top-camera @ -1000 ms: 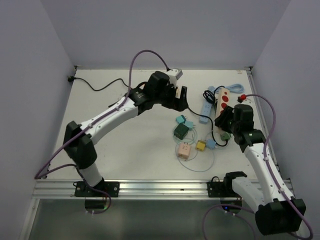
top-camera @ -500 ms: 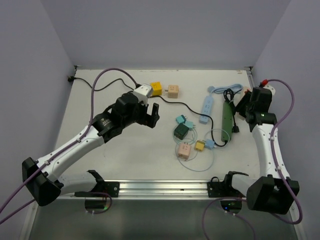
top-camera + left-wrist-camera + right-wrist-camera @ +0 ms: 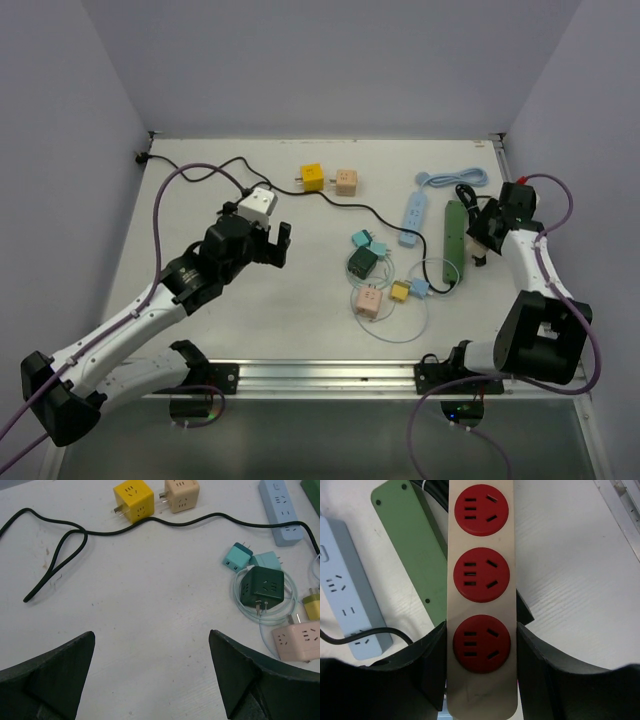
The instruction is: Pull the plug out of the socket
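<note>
The socket, a long dark green strip [image 3: 455, 232], lies at the right of the table. In the right wrist view the socket [image 3: 412, 545] shows a plain face with small screw holes. I see no plug seated in it. Several plug cubes lie loose: yellow [image 3: 312, 177], beige [image 3: 346, 181], dark green [image 3: 262, 585] and pink [image 3: 368, 300]. My right gripper [image 3: 488, 225] [image 3: 481, 630] is shut on a beige power strip with red outlets [image 3: 480, 575], just right of the socket. My left gripper [image 3: 278, 243] [image 3: 151, 635] stands open over bare table, left of the cubes.
A light blue strip [image 3: 413, 220] lies left of the socket, a black cord [image 3: 150, 522] snaking past it to the back left corner. Small teal plugs [image 3: 237, 557] and a small yellow one [image 3: 400, 291] sit among thin pale cable loops. Walls close the table's sides and back.
The left arm has drawn back to the near left, leaving the yellow and beige cubes at the back. The right arm has swung to the far right with the red-outlet strip, uncovering the green one.
</note>
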You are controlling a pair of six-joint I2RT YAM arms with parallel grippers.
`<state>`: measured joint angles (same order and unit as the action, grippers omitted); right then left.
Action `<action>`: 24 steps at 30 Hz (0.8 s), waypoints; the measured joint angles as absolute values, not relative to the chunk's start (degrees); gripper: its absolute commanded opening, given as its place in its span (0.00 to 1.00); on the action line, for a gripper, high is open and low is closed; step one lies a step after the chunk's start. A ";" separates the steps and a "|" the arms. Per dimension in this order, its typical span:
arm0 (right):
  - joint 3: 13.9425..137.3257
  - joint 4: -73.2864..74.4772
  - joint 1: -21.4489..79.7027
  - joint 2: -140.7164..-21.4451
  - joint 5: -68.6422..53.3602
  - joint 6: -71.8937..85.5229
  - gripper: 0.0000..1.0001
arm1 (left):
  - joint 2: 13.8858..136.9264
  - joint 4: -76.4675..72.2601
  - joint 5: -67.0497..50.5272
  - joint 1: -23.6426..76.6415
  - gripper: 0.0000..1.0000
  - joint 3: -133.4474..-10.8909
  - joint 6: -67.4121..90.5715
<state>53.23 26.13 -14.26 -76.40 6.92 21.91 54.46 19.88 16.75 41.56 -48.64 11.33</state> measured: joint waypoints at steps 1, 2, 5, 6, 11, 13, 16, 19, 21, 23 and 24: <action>53.23 26.17 -14.26 -77.06 6.94 21.74 0.13 | 54.30 19.75 17.02 41.34 1.00 -47.99 11.31; 53.23 26.11 -14.26 -77.82 6.96 21.54 0.13 | 54.22 19.79 17.41 41.25 1.00 -47.51 11.31; 53.23 25.96 -14.26 -80.16 7.18 20.64 0.16 | 54.19 19.79 18.61 41.23 1.00 -46.92 11.27; 53.25 25.91 -14.17 -81.01 7.46 20.32 0.17 | 54.15 19.75 18.94 41.23 1.00 -46.92 11.25; 53.25 26.11 -14.15 -83.77 9.61 19.35 0.23 | 53.95 19.75 20.01 41.23 1.00 -46.92 11.05; 53.25 26.15 -14.15 -84.49 10.39 19.09 0.26 | 53.95 19.73 20.23 41.23 1.00 -46.92 10.87; 53.25 26.15 -14.15 -85.67 10.66 18.98 0.34 | 53.95 19.73 20.43 41.23 1.00 -46.92 10.85; 53.36 26.22 -14.17 -86.67 10.74 19.00 0.45 | 53.93 19.73 20.64 41.23 1.00 -46.89 10.85; 53.58 26.46 -14.17 -86.76 10.66 19.03 0.54 | 53.93 19.70 20.67 41.23 1.00 -46.89 10.85; 53.87 26.72 -14.17 -86.76 10.50 19.16 0.60 | 53.93 19.68 20.60 41.23 1.00 -46.89 10.85; 54.00 26.89 -14.17 -86.74 10.28 19.31 0.62 | 53.93 19.62 20.58 41.23 1.00 -46.89 10.85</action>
<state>54.00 26.89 -14.17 -86.74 10.28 19.31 53.93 19.62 20.58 41.23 -46.89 10.85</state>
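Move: The right hand already holds the beige socket strip with red outlets by its near end. The bare table it is taken to lies about 8 cm below, 1 cm back and 1 cm right. The green strip's middle is some 5 cm left and 2 cm ahead, and the light-blue strip is roughly 14 cm left and 8 cm ahead, both 8 cm down. From the left hand, that bare patch is about 48 cm right, 5 cm ahead and 19 cm below. Still pinching the beige socket strip by its long sides, the right hand lowers it about 5.5 cm towards the table just right of the green strip, slowing over the last part. The wrist tips the fingers some 10 degrees further downward, and right at the end the fingers just begin to ease open. ##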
